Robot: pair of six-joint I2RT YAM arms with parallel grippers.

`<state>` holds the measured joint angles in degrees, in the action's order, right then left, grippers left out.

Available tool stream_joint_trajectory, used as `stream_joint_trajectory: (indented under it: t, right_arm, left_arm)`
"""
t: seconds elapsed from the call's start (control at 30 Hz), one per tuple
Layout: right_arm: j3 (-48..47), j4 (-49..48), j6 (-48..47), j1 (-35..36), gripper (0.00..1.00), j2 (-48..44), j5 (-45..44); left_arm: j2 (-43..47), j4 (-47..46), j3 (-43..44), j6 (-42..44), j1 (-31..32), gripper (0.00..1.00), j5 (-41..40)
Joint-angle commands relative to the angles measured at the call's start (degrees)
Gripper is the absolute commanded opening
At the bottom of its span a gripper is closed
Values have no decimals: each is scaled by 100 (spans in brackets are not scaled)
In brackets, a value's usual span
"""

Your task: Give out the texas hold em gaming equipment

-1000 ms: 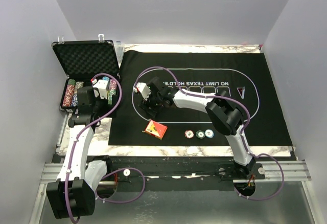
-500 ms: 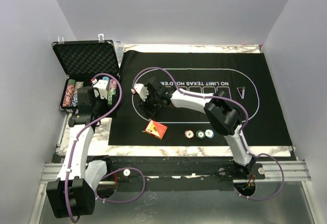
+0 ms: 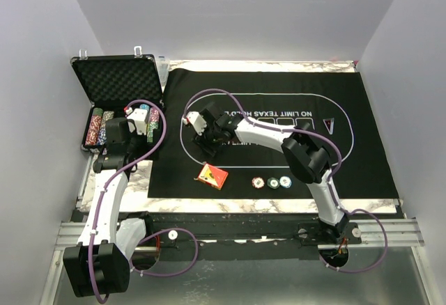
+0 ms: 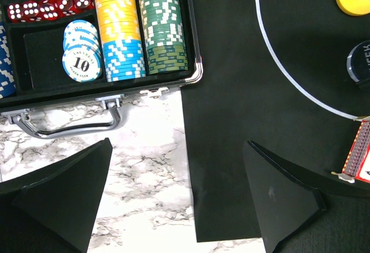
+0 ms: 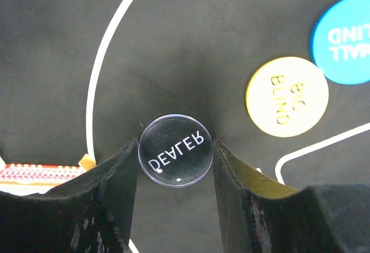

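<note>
My right gripper (image 5: 175, 144) is low over the black felt mat (image 3: 362, 145), shut on the black DEALER button (image 5: 175, 157), with a finger touching each side of the disc as it lies flat. A yellow BIG BLIND disc (image 5: 287, 96) and a blue small blind disc (image 5: 342, 38) lie just beyond it. The red-orange card box (image 3: 212, 175) rests near the mat's front, and three poker chips (image 3: 272, 182) sit in a row to its right. At the case's front edge, my left gripper (image 4: 179, 143) hangs open over marble and holds nothing.
The open foam-lined case (image 3: 115, 85) stands at the back left. It holds yellow-and-blue (image 4: 118, 28) and green (image 4: 162, 22) chip stacks and red dice (image 4: 49, 7). Its metal handle (image 4: 69, 126) faces the marble strip beside the mat's left edge.
The right jaws have narrowed onto the DEALER button, and that gripper shifted slightly. The left arm has stayed still.
</note>
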<state>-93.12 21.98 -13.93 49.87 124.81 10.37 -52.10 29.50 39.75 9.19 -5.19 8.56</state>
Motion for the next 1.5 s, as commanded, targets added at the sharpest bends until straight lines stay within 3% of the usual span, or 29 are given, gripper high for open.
stream_joint_trajectory:
  t: [0.0, 0.27, 0.77, 1.23, 1.47]
  right_arm:
    - [79, 286, 40, -146, 44, -485, 104]
    - [795, 383, -70, -470, 44, -1162, 90]
    - [3311, 422, -241, -1538, 44, -3235, 46]
    - [3952, 35, -402, -2159, 45, -3399, -126]
    - [4052, -96, -432, -2176, 52, -3332, -219]
  left_arm:
    - [1, -12, 126, -23, -35, 98, 129]
    - [18, -6, 122, -13, -44, 98, 129]
    - [11, -5, 130, 4, -45, 98, 203]
    - [24, -10, 121, 13, -46, 98, 208]
    - [7, -7, 121, 15, -52, 98, 215]
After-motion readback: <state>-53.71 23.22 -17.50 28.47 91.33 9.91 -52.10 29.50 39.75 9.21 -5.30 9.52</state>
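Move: The right hand already holds the dealer button almost at mat level. It is bound for the open mat about 24 cm to its right and 3 cm back. Near that spot, the green chip stack stands about 23 cm right and 12 cm back of the hand, and the red one 18 cm right and 12 cm back. The yellow big blind button lies roughly 6 cm straight ahead of the hand. From the left hand, the dealer button is about 23 cm right, 5 cm ahead and 11 cm lower. Keeping the dealer button pinched between its fingertips, the right hand rises about 4 cm and sweeps right some 24 cm, drifting slightly back, away from the big blind button. It then sinks again over the open mat between the lettering and the chip stacks, the wrist turning about 20 degrees clockwise, and eases to a stop low over the mat. ##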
